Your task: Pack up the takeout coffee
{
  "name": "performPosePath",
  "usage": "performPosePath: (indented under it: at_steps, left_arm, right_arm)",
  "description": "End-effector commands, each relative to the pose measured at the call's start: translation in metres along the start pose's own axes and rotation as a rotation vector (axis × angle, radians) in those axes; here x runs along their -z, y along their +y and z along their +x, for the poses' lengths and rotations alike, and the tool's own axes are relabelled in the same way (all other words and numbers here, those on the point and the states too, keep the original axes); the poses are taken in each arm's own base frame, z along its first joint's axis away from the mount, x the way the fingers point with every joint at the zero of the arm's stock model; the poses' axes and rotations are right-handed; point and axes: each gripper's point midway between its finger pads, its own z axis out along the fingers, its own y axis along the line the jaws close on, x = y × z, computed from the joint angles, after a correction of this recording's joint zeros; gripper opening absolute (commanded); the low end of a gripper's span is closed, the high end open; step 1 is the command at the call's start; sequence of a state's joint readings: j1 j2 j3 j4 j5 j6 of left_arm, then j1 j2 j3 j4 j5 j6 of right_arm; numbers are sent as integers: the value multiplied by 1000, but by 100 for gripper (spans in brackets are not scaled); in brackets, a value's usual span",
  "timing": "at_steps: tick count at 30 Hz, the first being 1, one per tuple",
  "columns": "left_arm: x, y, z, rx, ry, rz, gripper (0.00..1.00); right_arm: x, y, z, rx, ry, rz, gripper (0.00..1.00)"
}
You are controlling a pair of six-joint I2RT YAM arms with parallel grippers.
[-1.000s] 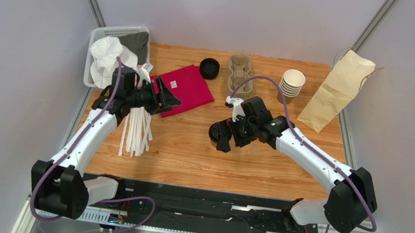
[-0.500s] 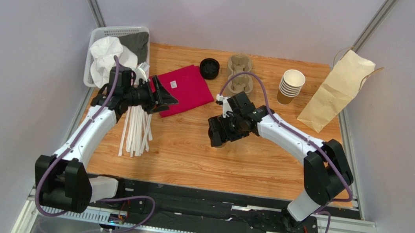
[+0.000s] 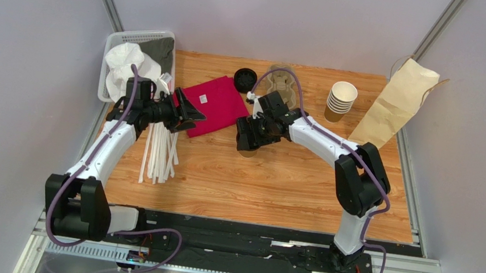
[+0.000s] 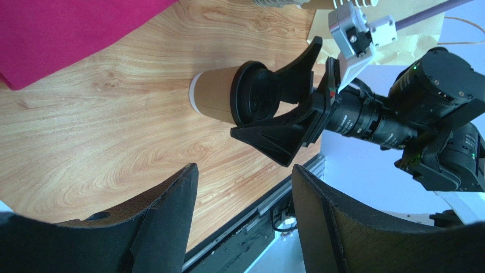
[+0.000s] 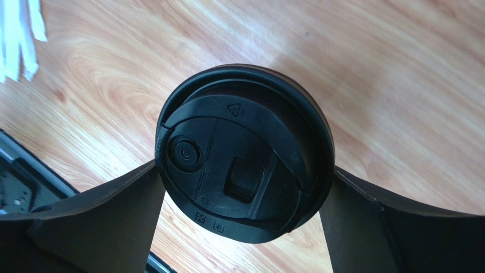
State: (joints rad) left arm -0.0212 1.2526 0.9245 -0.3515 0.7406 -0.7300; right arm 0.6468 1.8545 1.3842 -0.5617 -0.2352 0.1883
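Note:
The takeout coffee [image 5: 245, 153], a brown paper cup [image 4: 216, 99] with a round black lid, sits between the fingers of my right gripper [image 5: 245, 173], which are open on both sides of the lid rim. In the top view this gripper [image 3: 246, 140] is at the table's middle, just right of the red cloth, and hides most of the cup. I cannot tell whether the cup's base touches the wood. My left gripper [image 3: 196, 113] hovers open over the cloth's left edge, pointing at the cup. Nothing lies between its fingers [image 4: 171, 216].
A red cloth [image 3: 219, 99] lies left of centre. Behind are a loose black lid [image 3: 245, 80], a cardboard cup carrier [image 3: 285, 89], a stack of lidless cups [image 3: 341, 100] and a kraft paper bag [image 3: 392, 106]. A white basket [image 3: 141, 35] and white strips [image 3: 160, 151] are at left.
My right arm has moved the coffee left and toward the back, close to the red cloth. The left gripper has shifted only slightly.

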Motion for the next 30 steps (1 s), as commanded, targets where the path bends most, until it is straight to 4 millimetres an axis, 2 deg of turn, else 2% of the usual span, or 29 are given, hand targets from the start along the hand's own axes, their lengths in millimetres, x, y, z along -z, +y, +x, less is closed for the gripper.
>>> performPosePath:
  at_steps: [1, 3, 4, 9, 15, 20, 24, 30]
  left_arm:
    - [-1, -2, -9, -39, -15, 32, 70]
    - [-3, 0, -7, -33, -4, 33, 70]
    - [0, 6, -13, -20, -21, 24, 70]
    - [3, 11, -15, -13, -28, 17, 70]
    - [4, 14, -20, -9, -39, 19, 70]
    - [6, 11, -21, -14, -38, 31, 70]
    - [9, 7, -20, -25, -44, 34, 71]
    - [11, 5, -19, -19, -49, 35, 71]
  right_arm:
    - [-3, 24, -40, -5, -82, -116, 100]
    - [-4, 27, -50, -17, -98, -127, 100]
    - [-10, 27, -49, -23, -89, -126, 100]
    - [-26, 22, -55, -38, -81, -108, 100]
    - [-31, 22, -59, -24, -90, -106, 100]
    - [-22, 27, -62, 15, -108, -119, 100]
    - [2, 40, -67, 66, -140, -135, 100]
    - [16, 42, -62, 95, -121, -114, 100]
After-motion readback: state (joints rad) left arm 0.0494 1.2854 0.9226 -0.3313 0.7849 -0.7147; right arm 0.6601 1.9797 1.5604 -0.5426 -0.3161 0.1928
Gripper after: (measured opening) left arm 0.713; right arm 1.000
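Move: The coffee cup with its black lid is between the right gripper's wide-open fingertips, its middle some 3 cm below that hand and 1 cm to its left. From the right hand the magenta cloth is about 13 cm ahead and 12 cm left, the spare black lids 22 cm ahead and 3 cm left, the cup carrier 21 cm ahead and 9 cm right. From the left hand the cup lies roughly 16 cm right, 2 cm ahead and 15 cm below. Keep the right fingers wide open astride the lid and push the top of the cup left and forward, about 4 cm left and 3.5 cm forward, towards the magenta cloth, letting the hand roll slightly so its left side rises; then ease back and up about 1 cm with the tips still at the lid. Draw the left hand, fingers staying open, about 2 cm left and 1 cm forward. ##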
